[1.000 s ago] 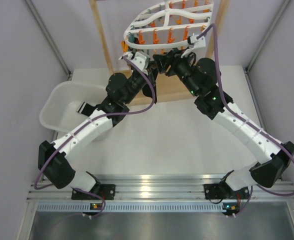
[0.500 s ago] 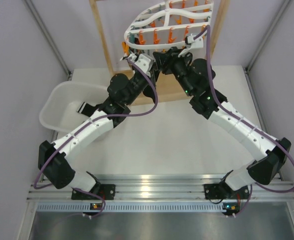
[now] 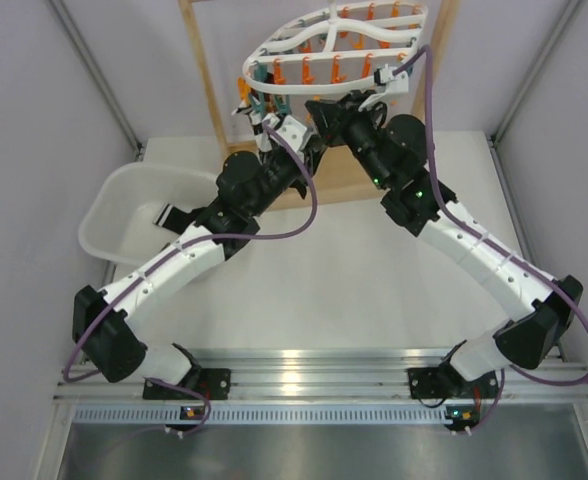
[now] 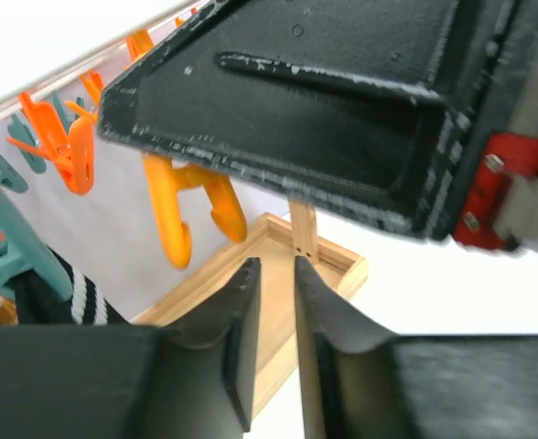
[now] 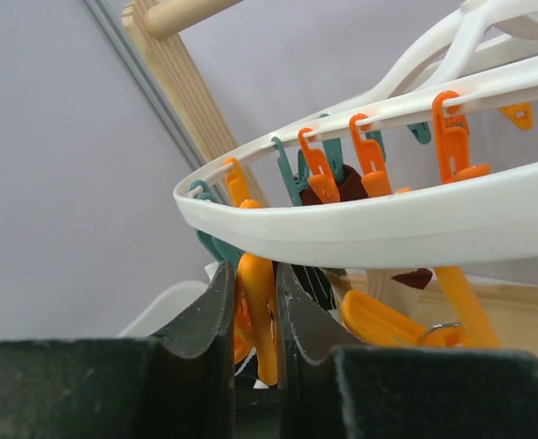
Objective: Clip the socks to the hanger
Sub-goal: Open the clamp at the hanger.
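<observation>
The white lattice hanger [image 3: 324,45] hangs from the wooden stand, and its rim [image 5: 388,229] crosses the right wrist view with orange and teal pegs dangling. My right gripper [image 5: 255,274] is under the rim, shut on an orange peg [image 5: 262,320]. A dark sock with white stripes [image 5: 317,283] hangs just behind it. My left gripper [image 4: 276,274] is beside and below the right one, its jaws a narrow slit apart with nothing between them. To its left, a black sock with white bands [image 4: 77,297] hangs under a teal peg [image 4: 13,247]. Both grippers meet beneath the hanger's near edge [image 3: 294,115].
A white plastic tub [image 3: 124,215] sits on the table to the left of the left arm. The wooden stand's post [image 3: 204,90] and base frame [image 3: 349,185] lie behind and below the grippers. Purple-grey walls close in on both sides.
My right gripper has closed from half open onto the orange peg. The hanger has swung a little left. The left gripper has crept down and forward, its jaws unchanged.
</observation>
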{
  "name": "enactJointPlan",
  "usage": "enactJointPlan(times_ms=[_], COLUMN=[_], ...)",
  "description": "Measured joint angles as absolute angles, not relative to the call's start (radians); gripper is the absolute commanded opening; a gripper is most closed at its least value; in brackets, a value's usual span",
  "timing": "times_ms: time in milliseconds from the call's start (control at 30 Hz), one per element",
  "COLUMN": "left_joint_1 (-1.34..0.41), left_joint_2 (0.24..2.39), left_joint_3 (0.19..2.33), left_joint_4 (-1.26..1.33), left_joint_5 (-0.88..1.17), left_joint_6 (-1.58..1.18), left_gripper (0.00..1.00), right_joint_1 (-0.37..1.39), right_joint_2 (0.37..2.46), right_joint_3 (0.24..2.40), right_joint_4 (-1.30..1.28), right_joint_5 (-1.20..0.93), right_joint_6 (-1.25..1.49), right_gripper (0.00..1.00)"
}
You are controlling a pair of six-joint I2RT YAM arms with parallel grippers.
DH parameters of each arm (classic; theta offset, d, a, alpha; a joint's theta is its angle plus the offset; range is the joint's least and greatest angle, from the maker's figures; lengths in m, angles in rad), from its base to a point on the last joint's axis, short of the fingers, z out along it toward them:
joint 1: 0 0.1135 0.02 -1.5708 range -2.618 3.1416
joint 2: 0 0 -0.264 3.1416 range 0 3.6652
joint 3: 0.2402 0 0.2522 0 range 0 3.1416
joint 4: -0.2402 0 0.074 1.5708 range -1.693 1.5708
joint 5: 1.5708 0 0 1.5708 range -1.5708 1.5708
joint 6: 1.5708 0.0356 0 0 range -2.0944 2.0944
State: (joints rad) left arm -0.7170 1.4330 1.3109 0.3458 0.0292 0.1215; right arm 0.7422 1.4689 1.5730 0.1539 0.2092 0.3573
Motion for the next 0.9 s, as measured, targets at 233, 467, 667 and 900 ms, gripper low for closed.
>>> enactJointPlan(times_ms=[233, 467, 667, 900], left_joint_1=[-0.622, -0.364, -0.111, 0.085], left_joint_2=[1.286, 1.130, 1.118, 1.234], left_joint_3=[1.262, 1.275, 1.378, 1.528], left_joint_4=[0.276, 0.097, -0.191, -0.556], left_joint_5=[0.171, 0.403, 0.570, 0.613], left_joint_6=[-0.012, -0.191, -0.210, -0.102], left_gripper=[0.49, 0.63, 0.68, 0.70], right_joint_1=[0.701, 0.643, 0.573, 0.520], right_joint_2=[1.469, 1.469, 1.468, 1.469], right_joint_3=[1.572, 1.546, 1.505, 1.499], right_joint_4=[0.154, 0.187, 0.245, 0.278], right_joint_5=[0.105, -0.006, -0.156, -0.277], right_joint_6=[0.421, 0.484, 0.580, 0.654], right_gripper=[0.00, 0.00, 0.00, 0.00])
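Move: The striped black sock lying in the white basket is some 35 cm to the left hand's left, about 3 cm farther out and 38 cm below. Close by that hand, the hanging striped sock is about 9 cm left and 4 cm ahead, and the hanging black sock's middle about 4 cm left, level fore and aft, 6 cm below. The right hand already has the orange clamp between its fingers, at its hand point. Left hand swings some 25 cm left towards the basket, opening; right keeps pinching the orange clamp, turning counter-clockwise. ##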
